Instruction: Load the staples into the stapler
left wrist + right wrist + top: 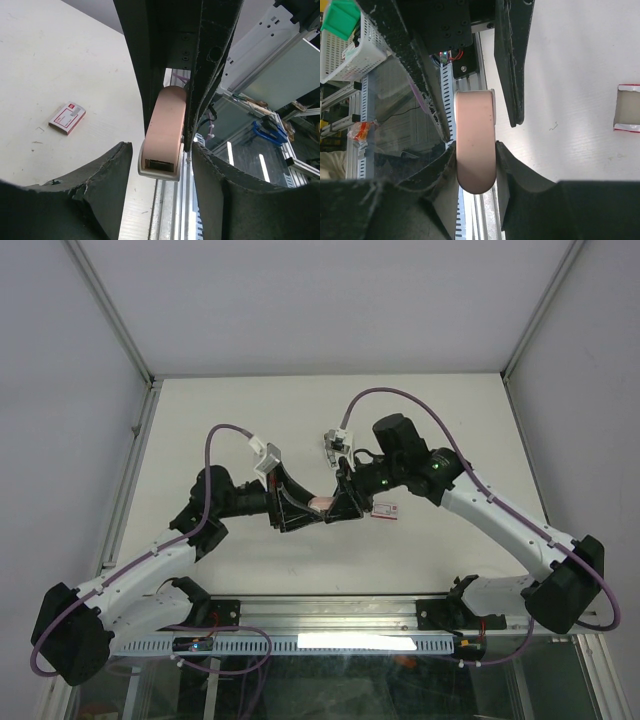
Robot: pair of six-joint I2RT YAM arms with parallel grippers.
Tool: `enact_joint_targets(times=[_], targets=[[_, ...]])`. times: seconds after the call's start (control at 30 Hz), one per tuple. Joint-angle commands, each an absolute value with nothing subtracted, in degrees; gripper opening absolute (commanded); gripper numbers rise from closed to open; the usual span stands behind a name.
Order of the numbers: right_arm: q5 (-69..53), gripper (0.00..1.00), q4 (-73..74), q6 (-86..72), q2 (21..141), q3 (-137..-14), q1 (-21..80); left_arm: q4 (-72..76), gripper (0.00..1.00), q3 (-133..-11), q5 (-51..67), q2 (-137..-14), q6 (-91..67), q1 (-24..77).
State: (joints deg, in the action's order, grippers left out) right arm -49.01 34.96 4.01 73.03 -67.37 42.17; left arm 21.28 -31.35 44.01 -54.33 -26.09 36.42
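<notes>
The pale pink-and-grey stapler (320, 503) hangs above the table between the two arms. My right gripper (338, 502) is shut on its rounded rear end, and its fingers (506, 159) press both sides of the stapler (475, 145). My left gripper (303, 510) is open around the front end. In the left wrist view the stapler (165, 127) points its grey open mouth at the camera, and the left gripper (161, 148) has gaps on both sides of it. No loose staples are visible.
A small red-and-white flat box (386, 509) lies on the white table just right of the grippers; it also shows in the left wrist view (67, 118). The aluminium rail (330, 612) runs along the table's near edge.
</notes>
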Motion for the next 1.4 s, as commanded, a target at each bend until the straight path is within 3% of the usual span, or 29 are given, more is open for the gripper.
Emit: enact_joint_targets(times=[0.0, 0.2, 0.3, 0.43, 0.53, 0.67, 1.0, 1.37], targets=[[-51.85, 0.21, 36.91, 5.92, 72.55, -70.78, 42.01, 21.98, 0.50, -33.95, 46.30, -54.44, -25.22, 36.83], [-53.07, 0.21, 39.52, 7.67, 73.73, -71.92, 42.06, 21.88, 0.40, -34.75, 47.70, -55.92, -25.83, 37.02], [-51.75, 0.24, 39.06, 7.42, 73.59, -71.89, 42.01, 21.88, 0.20, -34.95, 47.99, -56.74, -25.74, 37.73], [-46.85, 0.61, 31.86, 1.31, 70.59, -69.52, 41.13, 22.16, 0.00, -33.51, 44.78, -55.90, -24.35, 38.55], [-44.40, 0.78, 26.02, -4.39, 66.85, -66.91, 37.48, 24.25, 0.00, -32.02, 41.63, -55.03, -23.75, 39.11], [-42.08, 0.84, 17.17, -16.16, 62.45, -62.29, 30.55, 30.89, 0.00, -29.30, 35.80, -54.30, -23.70, 40.18], [-40.91, 0.88, -0.34, -51.11, 58.95, -50.38, 24.26, 53.31, 0.00, -21.36, 15.15, -55.61, -17.57, 45.60], [-47.21, 0.92, -2.56, -58.77, 61.10, -48.63, 24.84, 58.49, 0.00, -20.83, 13.88, -57.64, -15.11, 47.37]])
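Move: The stapler sits in the right hand's shut fingers, its middle some 2 cm to the right hand's left and 1 cm ahead; the left hand's half-open fingers already straddle it, the middle barely 1 cm to that hand's right. About 24 cm below the left hand lie the staple box, some 11 cm ahead and 17 cm to the right, and the open tray, roughly 13 cm ahead and 4 cm to the left. The left fingers close on the stapler while the right hand still holds it, nearly in place, and only then does the right hand open wide, let go and pull away about 8 cm forward, 5 cm to the right and a few centimetres up, turning clockwise some 40 degrees as the wrist rolls. The left hand keeps its grip and carries the stapler about 4 cm forward with a counter-clockwise turn of some 20 degrees, dipping slightly and then rising again. ##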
